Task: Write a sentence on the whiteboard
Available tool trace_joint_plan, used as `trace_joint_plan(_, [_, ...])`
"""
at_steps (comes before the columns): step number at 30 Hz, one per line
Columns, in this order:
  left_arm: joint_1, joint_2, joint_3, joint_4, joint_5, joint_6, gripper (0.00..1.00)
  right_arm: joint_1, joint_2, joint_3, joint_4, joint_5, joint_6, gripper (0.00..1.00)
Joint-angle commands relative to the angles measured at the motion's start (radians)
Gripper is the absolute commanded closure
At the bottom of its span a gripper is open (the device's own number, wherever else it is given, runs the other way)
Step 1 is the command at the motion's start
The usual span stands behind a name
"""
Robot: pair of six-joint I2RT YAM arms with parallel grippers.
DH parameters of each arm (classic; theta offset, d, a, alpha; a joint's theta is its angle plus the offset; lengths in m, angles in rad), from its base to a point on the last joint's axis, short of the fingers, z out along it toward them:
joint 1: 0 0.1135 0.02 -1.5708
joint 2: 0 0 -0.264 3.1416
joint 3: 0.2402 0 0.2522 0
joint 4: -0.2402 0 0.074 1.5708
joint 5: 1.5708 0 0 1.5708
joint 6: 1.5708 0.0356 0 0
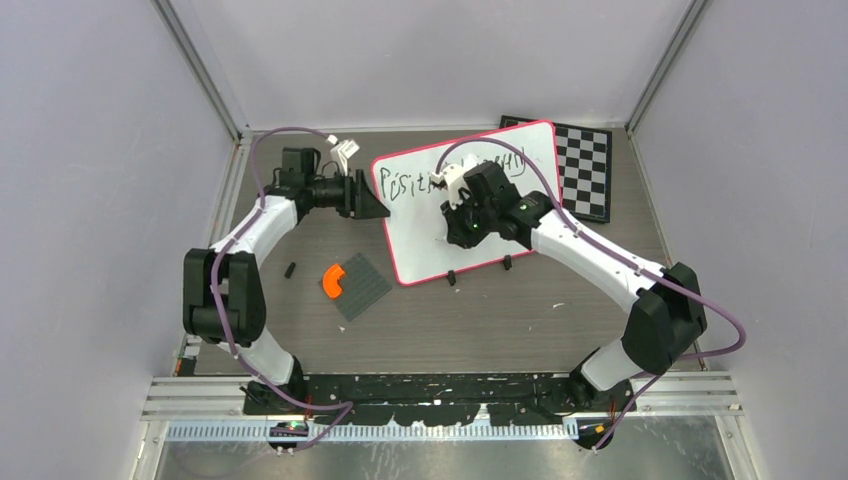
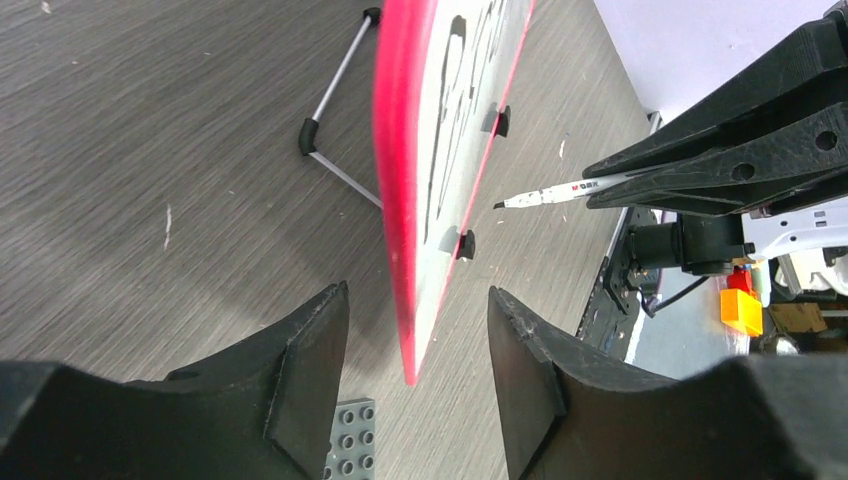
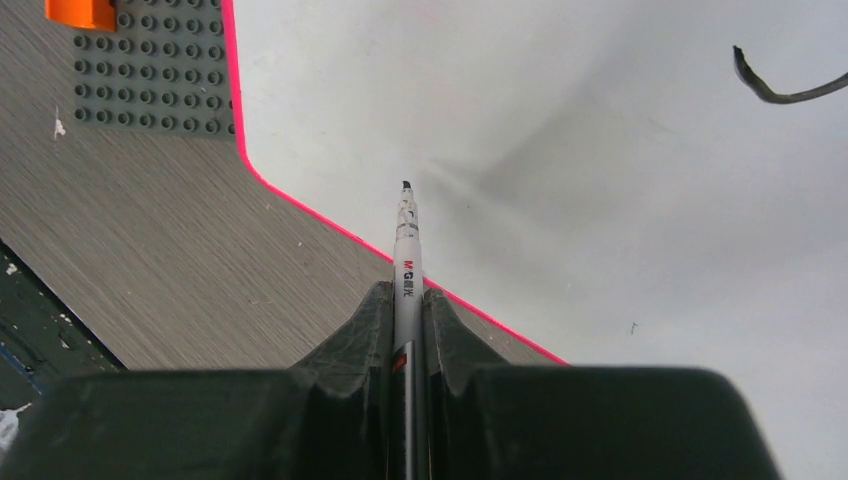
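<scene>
The whiteboard (image 1: 480,225) stands tilted on its two black feet in the middle of the table. The sentence (image 1: 412,185), a black scrawl, runs along its upper part. My right gripper (image 1: 449,213) is over the board, shut on a white marker (image 3: 407,250). The marker's black tip points at a bare part of the whiteboard (image 3: 600,150) near its lower corner, and I cannot tell whether it touches. My left gripper (image 2: 418,300) is open at the board's left side. The red rim (image 2: 395,200) sits between its jaws with a gap on each side.
A checkered chessboard (image 1: 588,165) lies behind the whiteboard at the back right. A grey studded plate (image 1: 362,288) with an orange piece (image 1: 333,281) lies left of the board's front corner. A small black object (image 1: 290,268) lies nearby.
</scene>
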Motion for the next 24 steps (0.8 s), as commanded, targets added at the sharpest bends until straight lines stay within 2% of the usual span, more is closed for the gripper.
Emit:
trace_joint_plan(1, [-0.035,0.016,-0.006,0.068,0.011,-0.019,0.47,0.002,-0.063,-0.007,0.037,0.035,-0.004,1.0])
trace_joint_plan(6, [-0.06,0.046,-0.01,0.147,0.025,-0.09,0.58,0.001,-0.052,0.023,0.059,0.027,0.017,1.0])
trace_joint_plan(14, [-0.064,0.063,-0.015,0.163,-0.012,-0.107,0.83,0.003,-0.011,0.057,0.086,0.035,0.057,1.0])
trace_joint_plan(24, [-0.063,0.069,-0.019,0.161,-0.03,-0.101,1.0,0.007,-0.016,0.033,0.102,0.08,0.061,1.0])
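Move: The whiteboard's left edge lies about 3 cm to the right of the left gripper and 1 cm below it, level with it fore and aft. From that hand, the grey plate is some 15 cm back, 5 cm left and 17 cm down. For the right hand, the blank patch under "Positivity" is about 4 cm ahead, 3 cm left and 3 cm down, with the written word some 8 cm ahead, 3 cm left and 3 cm up. Bring the left gripper about 3 cm to its right and a touch down, shutting its half-open fingers until they pinch the whiteboard's left edge. Keep the marker gripped in the right hand and, after a brief pause, ease it some 2 cm up and forward along the blank face towards the written line, its tip close to the surface. ##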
